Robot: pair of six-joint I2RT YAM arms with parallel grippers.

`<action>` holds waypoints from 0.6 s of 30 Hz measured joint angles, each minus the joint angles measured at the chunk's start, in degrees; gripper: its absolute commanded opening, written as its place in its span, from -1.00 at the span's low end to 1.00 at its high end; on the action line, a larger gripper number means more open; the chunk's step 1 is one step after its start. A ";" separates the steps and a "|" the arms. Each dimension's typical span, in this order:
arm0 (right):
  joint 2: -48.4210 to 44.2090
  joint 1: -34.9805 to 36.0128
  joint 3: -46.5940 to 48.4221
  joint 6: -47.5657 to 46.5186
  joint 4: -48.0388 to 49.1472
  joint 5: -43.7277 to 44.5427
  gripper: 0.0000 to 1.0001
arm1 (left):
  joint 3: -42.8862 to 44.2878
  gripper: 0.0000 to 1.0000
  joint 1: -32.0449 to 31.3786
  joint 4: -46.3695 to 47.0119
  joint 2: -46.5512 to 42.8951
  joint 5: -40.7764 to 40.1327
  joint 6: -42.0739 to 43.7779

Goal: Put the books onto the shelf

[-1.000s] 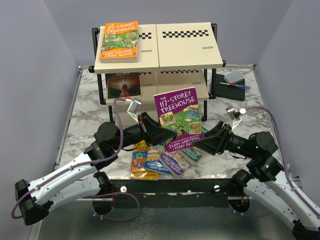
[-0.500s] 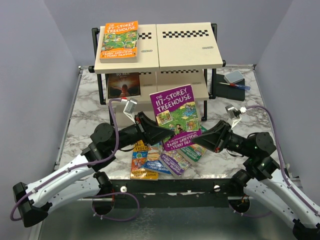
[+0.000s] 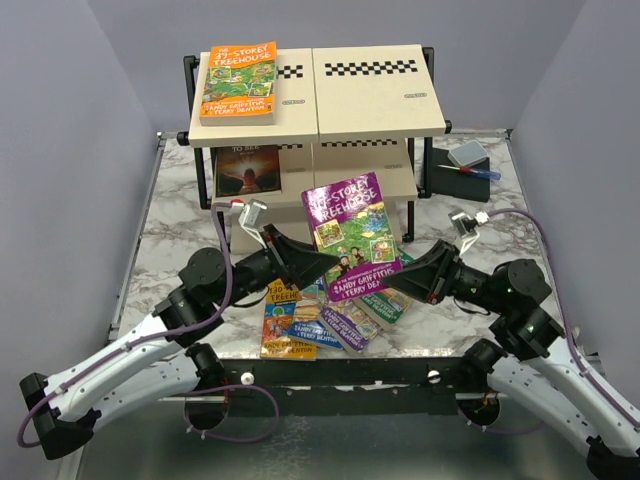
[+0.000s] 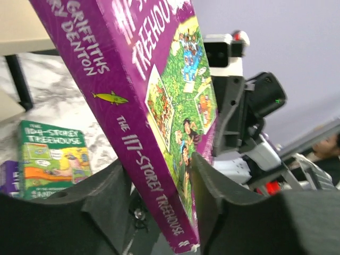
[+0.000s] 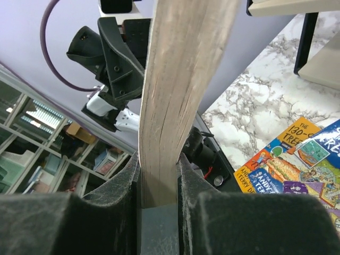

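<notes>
A purple "117-Storey Treehouse" book (image 3: 350, 232) hangs tilted above the table in front of the shelf (image 3: 370, 95). My right gripper (image 3: 400, 282) is shut on its page edge; in the right wrist view both pads press the pale pages (image 5: 175, 79). My left gripper (image 3: 300, 262) stands open around the spine (image 4: 159, 106), with a dark gap beside the left finger (image 4: 106, 196). An orange book (image 3: 238, 82) lies on the top board and a dark one (image 3: 248, 170) on the middle tier. Several more books (image 3: 320, 320) lie fanned on the table below.
A small dark box with a grey top (image 3: 462, 165) and a blue pen-like thing (image 3: 480, 172) sit at the back right of the marble table (image 3: 180, 220). The shelf's black frame post (image 3: 410, 205) stands just behind the held book.
The purple book has tipped back from upright and sunk a little. The right jaws have closed on its page edge, and the left jaws have widened around the spine.
</notes>
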 measured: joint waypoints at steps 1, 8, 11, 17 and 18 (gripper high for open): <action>0.02 0.00 0.72 -0.31 -1.03 0.22 -0.99 | 0.00 0.10 0.11 -0.70 -0.31 -0.92 0.28; 1.64 0.00 5.75 -2.97 -5.60 1.51 -0.99 | 1.46 0.51 0.31 -9.27 -4.44 -8.52 4.76; 3.15 0.00 8.85 -4.13 -7.37 1.92 -0.99 | 3.13 0.68 0.31 -13.55 -6.23 -11.39 6.95; 8.90 0.00 17.77 -5.09 -10.23 2.01 -0.99 | 5.70 0.98 0.31 -24.15 -10.51 -17.92 12.98; 10.05 0.00 19.52 -5.25 -10.67 2.10 -0.99 | 5.95 0.98 0.31 -25.38 -10.86 -18.69 13.64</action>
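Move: The right hand still pinches the purple 117-Storey book near its lower right corner; the book's middle is about 7 cm left, 5 ahead and 5 up. The free part of the middle shelf lies some 27 cm ahead, 5 left and 8 lower; Three Days to See is on that shelf about 23 cm farther left. The green 104-Storey book lies 10 cm ahead, 5 right, 27 below. From the left hand, already loosening, the purple book's middle is some 4 cm right, 2 ahead, 3 up. The left fingers let go of the purple book's left edge, spreading to fully open as that hand draws about 8 cm to the left and a little forward, its fingertips swinging some 20 degrees counter-clockwise. The right hand keeps its pinch on the lower right corner and lifts the book about 7 cm, picking up speed, with hardly any wrist turn. ##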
